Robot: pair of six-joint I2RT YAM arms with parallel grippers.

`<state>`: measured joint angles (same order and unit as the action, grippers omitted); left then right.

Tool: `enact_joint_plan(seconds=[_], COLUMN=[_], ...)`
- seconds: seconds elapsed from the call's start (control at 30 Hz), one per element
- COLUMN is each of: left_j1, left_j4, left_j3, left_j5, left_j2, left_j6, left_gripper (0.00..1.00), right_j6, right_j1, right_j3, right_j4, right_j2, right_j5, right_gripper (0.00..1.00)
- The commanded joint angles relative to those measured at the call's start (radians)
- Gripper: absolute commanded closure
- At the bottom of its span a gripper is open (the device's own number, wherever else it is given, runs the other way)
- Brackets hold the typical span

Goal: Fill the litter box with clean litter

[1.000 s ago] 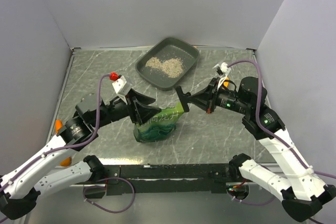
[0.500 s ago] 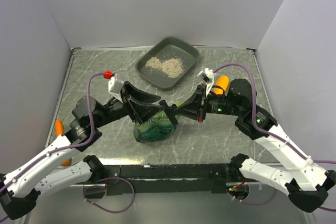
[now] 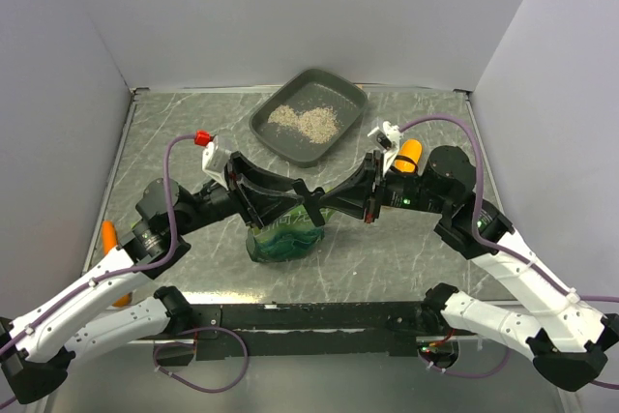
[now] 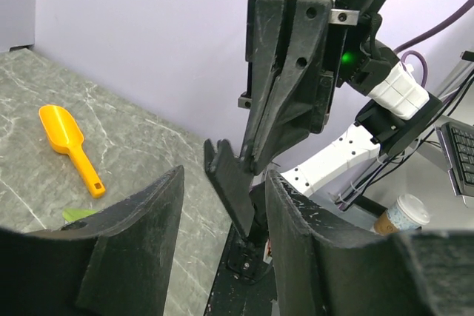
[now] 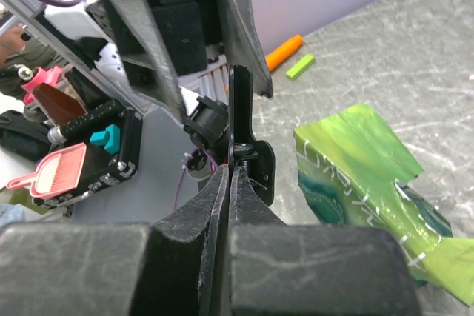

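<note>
The dark grey litter box [image 3: 340, 94] sits at the back middle of the table, with a small pile of pale clean litter [image 3: 305, 121] inside. Both grippers meet above the green bag [image 3: 285, 234]. My right gripper [image 3: 334, 198] [image 5: 229, 172] is shut on a thin black flat piece [image 5: 241, 127] [image 4: 231, 186]. That piece pokes between the fingers of my left gripper [image 3: 293, 196] [image 4: 224, 183], whose jaws stand apart with a gap on the piece's left side.
An orange scoop [image 3: 410, 154] [image 4: 70, 146] lies behind the right arm. Another orange thing [image 3: 108, 233] [image 5: 284, 52] lies at the table's left edge, a small green strip [image 5: 300, 66] beside it. Purple walls close in three sides.
The right gripper has swung left with the black piece, bringing it between the left gripper's fingers. The left gripper has shifted slightly and its jaws have narrowed a little.
</note>
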<state>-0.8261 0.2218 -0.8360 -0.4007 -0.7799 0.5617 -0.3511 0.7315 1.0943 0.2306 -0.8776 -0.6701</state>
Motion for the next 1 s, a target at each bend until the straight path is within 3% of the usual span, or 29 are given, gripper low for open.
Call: enact_joint_plan(seconds=[0.0, 0.33, 0.53, 0.6, 0.63, 0.7, 0.73, 0.83, 0.97], left_j1=[-0.001, -0.001, -0.001, -0.001, -0.001, -0.001, -0.001, -0.001, -0.001], left_j4=[0.054, 0.077, 0.068, 0.067, 0.067, 0.065, 0.062, 0.041, 0.036], left_j3=[0.005, -0.003, -0.005, -0.008, -0.006, -0.005, -0.006, -0.003, 0.011], left_j5=[-0.027, -0.039, -0.044, -0.052, -0.055, -0.056, -0.058, -0.059, -0.078], left_j2=[0.002, -0.012, -0.015, -0.013, -0.012, -0.006, -0.004, 0.004, 0.016], left_j6=[0.009, 0.017, 0.014, 0.014, 0.012, 0.012, 0.009, 0.003, 0.009], left_gripper=[0.5, 0.63, 0.93, 0.99, 0.99, 0.99, 0.99, 0.99, 0.99], right_j6=[-0.011, -0.014, -0.008, -0.002, 0.0, 0.007, 0.015, 0.061, 0.132], right_j1=[0.014, 0.04, 0.046, 0.046, 0.046, 0.048, 0.048, 0.048, 0.046], right_j3=[0.05, 0.042, 0.05, 0.049, 0.041, 0.039, 0.041, 0.062, 0.085], right_j4=[-0.065, -0.091, -0.079, -0.073, -0.063, -0.056, -0.03, 0.022, 0.091], right_j2=[0.017, 0.006, 0.005, 0.012, 0.015, 0.031, 0.038, 0.071, 0.094], right_j5=[0.009, 0.015, 0.018, 0.018, 0.021, 0.033, 0.04, 0.084, 0.105], right_gripper=[1.0, 1.0, 0.98, 0.78, 0.61, 0.5, 0.4, 0.27, 0.19])
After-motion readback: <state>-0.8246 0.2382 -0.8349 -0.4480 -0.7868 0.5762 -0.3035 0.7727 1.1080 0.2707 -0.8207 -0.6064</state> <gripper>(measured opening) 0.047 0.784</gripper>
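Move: Just off the left hand's open fingertips, roughly 2 cm to its right and level with it, is the black clip, which the right hand still pinches about 2 cm to its own left. The green litter bag stands some 30 cm below, around 5 cm ahead of both hands, 4 cm left of the left hand and 8 cm left of the right. The litter box lies some 31 cm ahead of the left hand and 2 cm to its right, the yellow scoop about 20 cm ahead and 18 cm right of the right hand, both some 35 cm down. Closing from about half open onto the black clip, the left hand stays nearly in place and takes a pinch on it while the right hand still grips it, easing back and up by under 1 cm. Only after that do the right fingers open wide, let go of the clip and begin to back off to the right, about 1 cm. ##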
